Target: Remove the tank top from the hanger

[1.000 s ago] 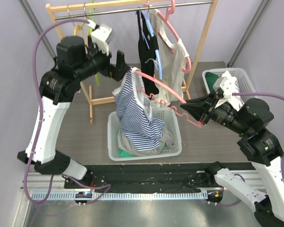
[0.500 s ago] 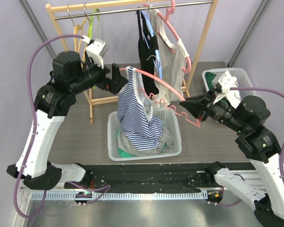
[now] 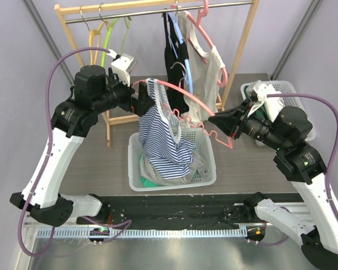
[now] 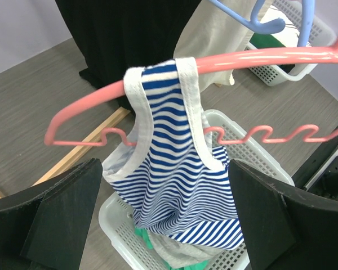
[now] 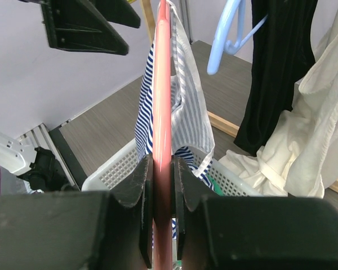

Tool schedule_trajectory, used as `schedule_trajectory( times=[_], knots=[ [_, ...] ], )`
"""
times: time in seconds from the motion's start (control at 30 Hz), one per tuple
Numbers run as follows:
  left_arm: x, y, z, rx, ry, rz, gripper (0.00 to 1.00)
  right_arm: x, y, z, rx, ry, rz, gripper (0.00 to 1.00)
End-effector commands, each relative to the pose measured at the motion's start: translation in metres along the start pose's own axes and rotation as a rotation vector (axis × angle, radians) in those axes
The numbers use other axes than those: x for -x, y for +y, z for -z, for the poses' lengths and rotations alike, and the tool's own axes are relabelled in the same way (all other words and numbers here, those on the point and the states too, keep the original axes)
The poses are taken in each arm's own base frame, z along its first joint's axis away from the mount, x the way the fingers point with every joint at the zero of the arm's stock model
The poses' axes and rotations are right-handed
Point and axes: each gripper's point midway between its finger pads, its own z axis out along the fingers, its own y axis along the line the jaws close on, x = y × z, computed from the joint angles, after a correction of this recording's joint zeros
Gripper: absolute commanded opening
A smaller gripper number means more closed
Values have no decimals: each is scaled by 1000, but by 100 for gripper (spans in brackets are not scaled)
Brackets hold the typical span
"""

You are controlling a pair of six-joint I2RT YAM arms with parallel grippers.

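A blue-and-white striped tank top [image 3: 160,135] hangs by one strap over the upper bar of a pink hanger [image 3: 186,98], and its body sags into a white basket [image 3: 134,180]. My right gripper [image 3: 215,120] is shut on the hanger's right end; in the right wrist view its jaws [image 5: 163,169] clamp the pink hanger [image 5: 161,84] edge-on. My left gripper [image 3: 142,99] is open at the hanger's left end. In the left wrist view its fingers [image 4: 67,208] stand wide on either side of the tank top [image 4: 174,169], apart from the cloth, below the hanger [image 4: 259,56].
A wooden rack [image 3: 245,42] at the back carries a black garment [image 3: 173,62], a cream garment [image 3: 205,67], a blue hanger [image 3: 180,36] and bare orange and green hangers [image 3: 101,36]. A second white basket [image 3: 284,93] sits back right. Green and grey clothes lie in the near basket [image 4: 110,216].
My right gripper has carried the hanger up and to the left. My left gripper has dropped a little and now sits at the hanger's left end, jaws still wide.
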Motion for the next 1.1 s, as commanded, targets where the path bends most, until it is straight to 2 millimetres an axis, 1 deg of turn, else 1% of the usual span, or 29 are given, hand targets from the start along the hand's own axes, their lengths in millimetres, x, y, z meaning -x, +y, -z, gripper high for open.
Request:
schedule_trajectory(
  times=[0.0, 0.07, 0.23, 0.3, 0.33, 0.4, 0.47, 0.5, 0.53, 0.57, 0.6, 0.67, 0.7, 0.77, 0.8, 0.87, 1.0, 1.03, 1.07],
  knots=[
    [5, -4, -15, -31, -25, -32, 100, 44, 17, 10, 49, -151, 49, 1],
    [3, -6, -21, -47, -17, -38, 100, 44, 19, 12, 57, -152, 47, 1],
    [12, -12, -29, -70, -26, -46, 99, 40, 19, 11, 62, -141, 40, 1],
    [10, -12, -34, -76, -19, -53, 93, 38, 19, 10, 68, -137, 35, 1],
    [9, -13, -36, -78, -14, -54, 84, 36, 19, 9, 68, -131, 32, 1],
    [9, -14, -37, -87, -12, -57, 75, 35, 19, 10, 66, -128, 33, 1],
    [9, -14, -36, -86, -14, -57, 62, 32, 18, 11, 61, -122, 34, 1],
    [9, -14, -36, -86, -15, -62, 58, 31, 18, 11, 61, -120, 34, 1],
    [10, -13, -34, -80, -19, -65, 51, 29, 17, 11, 59, -115, 33, 1],
    [12, -14, -32, -82, -24, -68, 45, 27, 17, 11, 56, -111, 34, 1],
    [12, -13, -31, -76, -25, -71, 36, 27, 16, 11, 53, -111, 40, 1],
    [13, -13, -28, -76, -31, -78, 26, 26, 14, 11, 46, -108, 43, 1],
    [15, -14, -26, -74, -36, -81, 17, 26, 14, 12, 42, -107, 47, 1],
    [15, -12, -24, -68, -36, -92, 8, 25, 12, 12, 32, -104, 50, 1],
    [19, -12, -22, -65, -45, -97, 0, 24, 11, 12, 27, -100, 51, 1],
    [21, -11, -19, -54, -49, -108, 0, 21, 9, 14, 15, -90, 52, 1],
    [41, -9, -7, -21, -96, -133, 0, 10, 6, 18, -9, -56, 53, 1],
    [53, -8, -1, -11, -127, -163, 0, 6, 5, 21, -14, -43, 48, 1],
    [58, -6, 1, 4, -138, -180, 0, 6, 7, 25, -17, -46, 49, 1]
  ],
)
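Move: Tank top's shoulder, still looped over the free end of the pink hanger, is about 2 cm ahead of the left hand, 3 cm to its right and 3 cm below; the hanger's middle is some 13 cm right and 2 cm back, roughly 2 cm lower. The basket is about level fore and aft, 12 cm right and 37 cm down; the black garment hangs some 18 cm ahead, 11 cm right, its middle about 8 cm lower. From the right hand, the shoulder is roughly 25 cm left and 11 cm ahead, about level. The left hand, open, eases down and to the right by about 3 cm each and 2 cm forward to bring its fingers around the striped shoulder cloth, then stands there while they close fully and pinch it against the hanger's free end. With the cloth pinched it starts back up, rising about 3 cm at the last, while the right hand keeps its grip on the hanger's other end and eases back only about 1 cm. ##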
